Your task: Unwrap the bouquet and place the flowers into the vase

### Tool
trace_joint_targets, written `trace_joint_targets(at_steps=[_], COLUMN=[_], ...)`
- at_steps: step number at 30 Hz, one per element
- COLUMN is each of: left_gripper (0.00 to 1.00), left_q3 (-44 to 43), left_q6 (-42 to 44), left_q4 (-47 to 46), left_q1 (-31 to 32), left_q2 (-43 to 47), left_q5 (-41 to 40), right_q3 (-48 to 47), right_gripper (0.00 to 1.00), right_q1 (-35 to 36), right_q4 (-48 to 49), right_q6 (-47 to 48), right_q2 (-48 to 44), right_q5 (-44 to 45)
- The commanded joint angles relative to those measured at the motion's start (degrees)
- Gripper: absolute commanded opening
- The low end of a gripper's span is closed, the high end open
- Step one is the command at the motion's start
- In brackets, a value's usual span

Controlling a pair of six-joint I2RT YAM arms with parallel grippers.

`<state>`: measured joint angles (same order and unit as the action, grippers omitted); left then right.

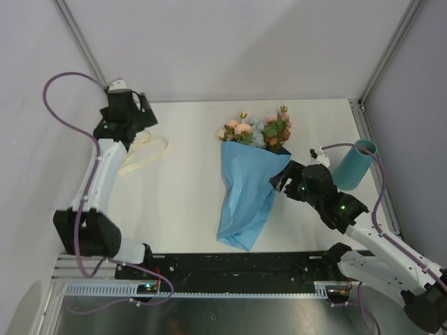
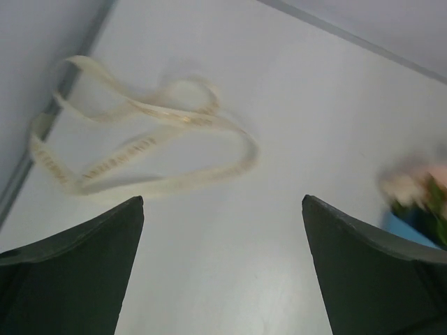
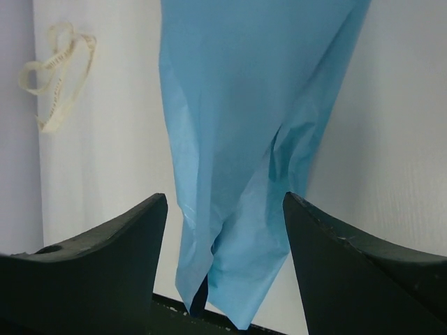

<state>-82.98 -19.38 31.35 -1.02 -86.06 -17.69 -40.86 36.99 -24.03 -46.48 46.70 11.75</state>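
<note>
The bouquet [image 1: 246, 188] lies in the middle of the table, its light blue paper cone [image 3: 244, 105] pointing at the near edge. The flowers [image 1: 258, 130], pink, peach and pale blue, stick out of its far end and show as a blur [image 2: 412, 188] at the right of the left wrist view. The teal vase [image 1: 355, 164] stands at the right edge. My right gripper [image 1: 283, 180] is open at the cone's right side; in its wrist view the right gripper [image 3: 225, 199] has the paper beyond its fingers, unclamped. My left gripper [image 1: 143, 117] hangs open at the far left; the left gripper [image 2: 223, 200] holds nothing.
A loose cream ribbon [image 1: 143, 155] lies on the table just below the left gripper, the ribbon [image 2: 126, 148] in curls ahead of its fingers. A metal rail [image 1: 374, 167] borders the table on the right, next to the vase. A black strip [image 1: 230, 265] runs along the near edge.
</note>
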Motion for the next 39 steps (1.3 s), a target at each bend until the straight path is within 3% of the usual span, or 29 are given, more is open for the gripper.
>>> trace_joint_targets(at_steps=[1, 6, 11, 14, 22, 31, 39], left_gripper=[1.00, 1.00, 1.00, 1.00, 1.00, 0.99, 0.96], left_q3=[5.1, 15.8, 26.2, 30.2, 31.4, 31.9, 31.8], left_q6=[2.8, 3.2, 4.2, 5.5, 5.3, 4.4, 3.1], left_q4=[5.3, 5.6, 5.6, 5.5, 5.1, 4.6, 4.5], left_q1=[9.2, 16.5, 18.4, 18.5, 18.6, 18.6, 18.5], left_q2=[10.8, 21.3, 28.8, 31.2, 36.2, 36.3, 35.0], left_q5=[6.9, 10.8, 15.5, 13.8, 8.6, 11.4, 10.4], right_q3=[1.9, 2.8, 3.1, 3.1, -0.8, -14.2, -21.0], right_gripper=[0.74, 0.75, 0.74, 0.74, 0.72, 0.72, 0.76], right_q1=[2.4, 4.2, 6.1, 6.8, 11.2, 17.6, 20.3], right_q4=[5.0, 8.6, 14.0, 19.1, 36.9, 41.5, 43.0], right_q6=[-5.3, -7.7, -7.7, -5.9, -0.2, 6.7, 11.2], right_q2=[2.9, 6.9, 11.4, 14.0, 22.1, 39.8, 50.2], right_q5=[1.8, 2.4, 1.9, 0.2, -4.7, -6.9, -7.2])
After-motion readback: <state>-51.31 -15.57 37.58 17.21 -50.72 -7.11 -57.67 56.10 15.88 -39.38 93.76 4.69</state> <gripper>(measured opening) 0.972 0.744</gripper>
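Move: The blue wrapping paper lies 9 cm left of the right hand, about level with it, 7 cm below. The flowers at its top are 24 cm ahead of that hand, 5 cm left and 5 cm below; the vase stands 25 cm right and 5 cm ahead, its middle at hand height. From the left hand, the paper is some 37 cm right, 20 cm back and 14 cm lower. Sinking 4 to 5 cm first, the right hand then sweeps left across the blue paper, about 25 cm in all, turning nearly 30 degrees counter-clockwise and rising before a last small dip. Its fingers stay parted, one tip coming under the loose flap and carrying it left. The wide-open left hand swings back and right, roughly 20 cm, towards the paper, then waits. ##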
